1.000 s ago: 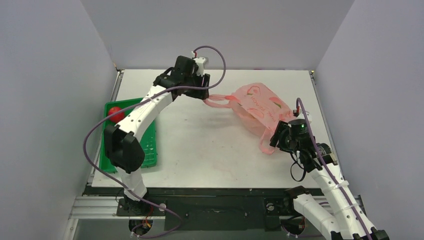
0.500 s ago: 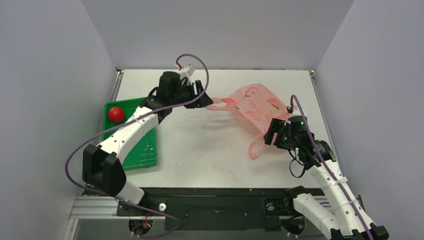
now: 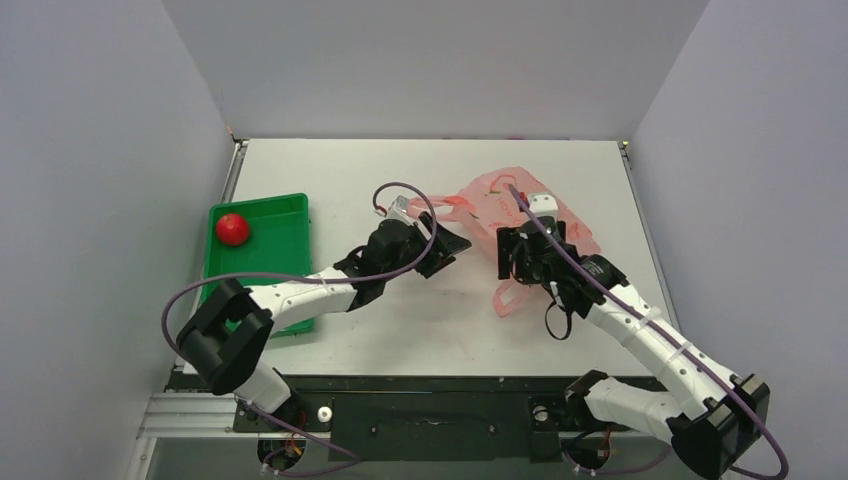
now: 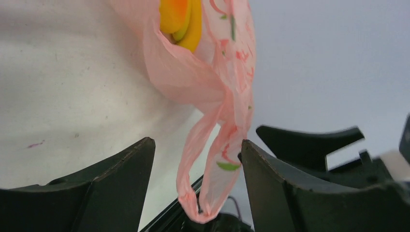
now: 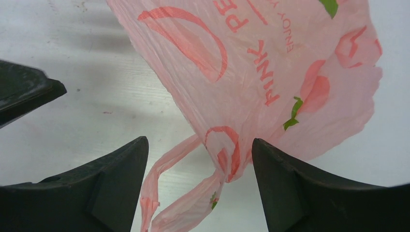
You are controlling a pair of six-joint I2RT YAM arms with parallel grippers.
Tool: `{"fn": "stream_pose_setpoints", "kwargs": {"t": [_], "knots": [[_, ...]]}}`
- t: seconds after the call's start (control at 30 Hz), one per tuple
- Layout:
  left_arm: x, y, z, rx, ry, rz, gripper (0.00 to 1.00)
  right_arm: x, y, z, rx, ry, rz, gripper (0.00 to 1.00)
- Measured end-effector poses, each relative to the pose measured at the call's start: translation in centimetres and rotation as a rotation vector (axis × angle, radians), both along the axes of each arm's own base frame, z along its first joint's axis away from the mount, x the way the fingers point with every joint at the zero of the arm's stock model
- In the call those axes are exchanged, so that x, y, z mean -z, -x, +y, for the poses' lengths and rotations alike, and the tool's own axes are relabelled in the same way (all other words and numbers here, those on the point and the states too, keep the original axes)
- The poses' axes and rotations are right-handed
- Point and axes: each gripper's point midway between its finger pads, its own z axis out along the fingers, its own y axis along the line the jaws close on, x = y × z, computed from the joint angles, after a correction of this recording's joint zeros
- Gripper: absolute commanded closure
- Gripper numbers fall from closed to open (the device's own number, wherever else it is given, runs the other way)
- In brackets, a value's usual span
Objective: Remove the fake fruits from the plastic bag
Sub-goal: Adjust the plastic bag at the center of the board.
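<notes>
The pink plastic bag (image 3: 520, 212) lies at the table's back right. In the left wrist view its mouth (image 4: 193, 72) faces my open left gripper (image 4: 197, 142), and yellow and orange fake fruits (image 4: 183, 19) show inside. A loop handle (image 4: 212, 164) hangs between the left fingers, against the right one. My left gripper (image 3: 447, 245) is raised at the bag's left. My right gripper (image 3: 515, 258) is open at the bag's near edge. In the right wrist view it (image 5: 199, 140) straddles the bag's handle (image 5: 183, 193) and knotted corner (image 5: 225, 154), with the bag (image 5: 270, 63) beyond.
A green tray (image 3: 280, 225) at the left holds a red round fruit (image 3: 232, 228). The bag's other handle (image 3: 452, 207) lies flat towards the middle. The two grippers are close together; the left one's finger (image 5: 24, 92) shows in the right wrist view.
The left gripper has let go of the bag's handle and come down a little, nearer and to the right. The right gripper has moved left and farther, over the bag's near handle.
</notes>
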Motion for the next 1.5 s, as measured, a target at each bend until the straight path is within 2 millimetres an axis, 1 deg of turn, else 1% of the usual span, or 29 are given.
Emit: {"fn": "stream_pose_setpoints", "kwargs": {"t": [0.07, 0.13, 0.2, 0.27, 0.33, 0.37, 0.47, 0.53, 0.57, 0.63, 0.7, 0.77, 0.8, 0.83, 0.87, 0.9, 0.93, 1.0, 1.03, 1.13, 1.3, 1.37, 1.5], "knots": [[1.1, -1.2, -0.4, -0.069, 0.05, 0.053, 0.36, 0.1, -0.5, 0.2, -0.005, 0.072, -0.021, 0.26], [3.4, -2.2, -0.9, -0.121, 0.081, 0.119, 0.36, 0.1, -1.3, 0.4, -0.003, 0.146, -0.042, 0.26], [5.9, -2.7, -1.4, -0.156, 0.093, 0.189, 0.36, 0.1, -2.0, 0.4, 0.008, 0.215, -0.06, 0.27], [8.1, -2.9, -1.7, -0.189, 0.099, 0.254, 0.35, 0.1, -2.8, 0.3, 0.02, 0.286, -0.073, 0.31], [8.9, -3.0, -1.9, -0.216, 0.112, 0.285, 0.34, 0.2, -3.5, 0.0, 0.037, 0.352, -0.081, 0.37], [8.8, -3.1, -2.0, -0.227, 0.127, 0.291, 0.34, 0.3, -3.7, -0.2, 0.045, 0.378, -0.083, 0.42], [7.8, -3.5, -2.5, -0.253, 0.187, 0.286, 0.33, 0.7, -4.2, -1.0, 0.07, 0.458, -0.082, 0.45], [7.3, -3.7, -2.8, -0.265, 0.221, 0.285, 0.33, 0.9, -4.4, -1.3, 0.079, 0.488, -0.081, 0.42], [7.2, -3.8, -2.9, -0.272, 0.236, 0.288, 0.33, 0.9, -4.4, -1.5, 0.084, 0.498, -0.083, 0.35], [7.4, -4.1, -2.9, -0.29, 0.255, 0.297, 0.33, 0.8, -4.5, -1.7, 0.092, 0.512, -0.087, 0.28], [8.0, -4.3, -2.9, -0.304, 0.259, 0.308, 0.32, 0.7, -4.5, -1.8, 0.099, 0.52, -0.091, 0.27], [8.8, -4.5, -2.9, -0.316, 0.251, 0.319, 0.32, 0.7, -4.5, -1.9, 0.101, 0.524, -0.091, 0.34], [9.2, -4.6, -3.0, -0.32, 0.244, 0.323, 0.32, 0.7, -4.6, -1.9, 0.104, 0.529, -0.091, 0.48], [9.3, -4.8, -3.1, -0.322, 0.242, 0.324, 0.32, 0.8, -4.6, -2.0, 0.107, 0.532, -0.09, 0.57], [9.3, -5.0, -3.4, -0.322, 0.242, 0.323, 0.32, 0.9, -4.7, -2.0, 0.108, 0.539, -0.089, 0.73], [9.2, -5.2, -3.7, -0.321, 0.245, 0.321, 0.32, 0.9, -4.7, -2.0, 0.111, 0.541, -0.088, 0.8], [9.0, -5.4, -3.9, -0.319, 0.25, 0.318, 0.32, 1.0, -4.7, -2.0, 0.11, 0.542, -0.088, 0.89], [8.4, -5.7, -4.5, -0.314, 0.262, 0.31, 0.33, 0.8, -4.8, -2.0, 0.114, 0.537, -0.094, 0.97], [8.1, -5.8, -4.8, -0.311, 0.268, 0.305, 0.34, 0.8, -4.8, -1.9, 0.113, 0.531, -0.096, 1.0], [7.7, -5.9, -5.4, -0.302, 0.279, 0.298, 0.34, 0.7, -4.7, -1.5, 0.094, 0.472, -0.104, 1.0], [8.4, -5.9, -6.1, -0.296, 0.266, 0.306, 0.33, 0.2, -4.2, -1.3, 0.065, 0.299, -0.118, 1.0], [8.7, -6.1, -6.5, -0.295, 0.255, 0.308, 0.33, 0.2, -4.4, -2.3, 0.091, 0.258, -0.113, 1.0], [8.5, -6.9, -7.4, -0.291, 0.253, 0.3, 0.33, 0.8, -4.4, -3.1, 0.101, 0.158, -0.092, 1.0]]}}
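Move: Ahead of the right hand, about 5 cm out, 2 cm to its right and 3 cm below, is the near rim of the plastic bag; the bag's near handle lies roughly 13 cm under that hand, level and about 1 cm left. From the left hand, the bag's left side is some 7 cm ahead, 10 cm right and 10 cm down, while the left handle is about 9 cm ahead, 3 cm left and 5 cm below. Reaching about 5 cm forward with a slight drift right and down, the open right hand rolls its left side down some 30 degrees, shuts its fingers on the bag's near rim, then rolls most of the way back. The left hand, fingers kept open, first drops 8 cm with a downward tilt, then works forward and right, bobbing slightly, up to the bag's left side. ##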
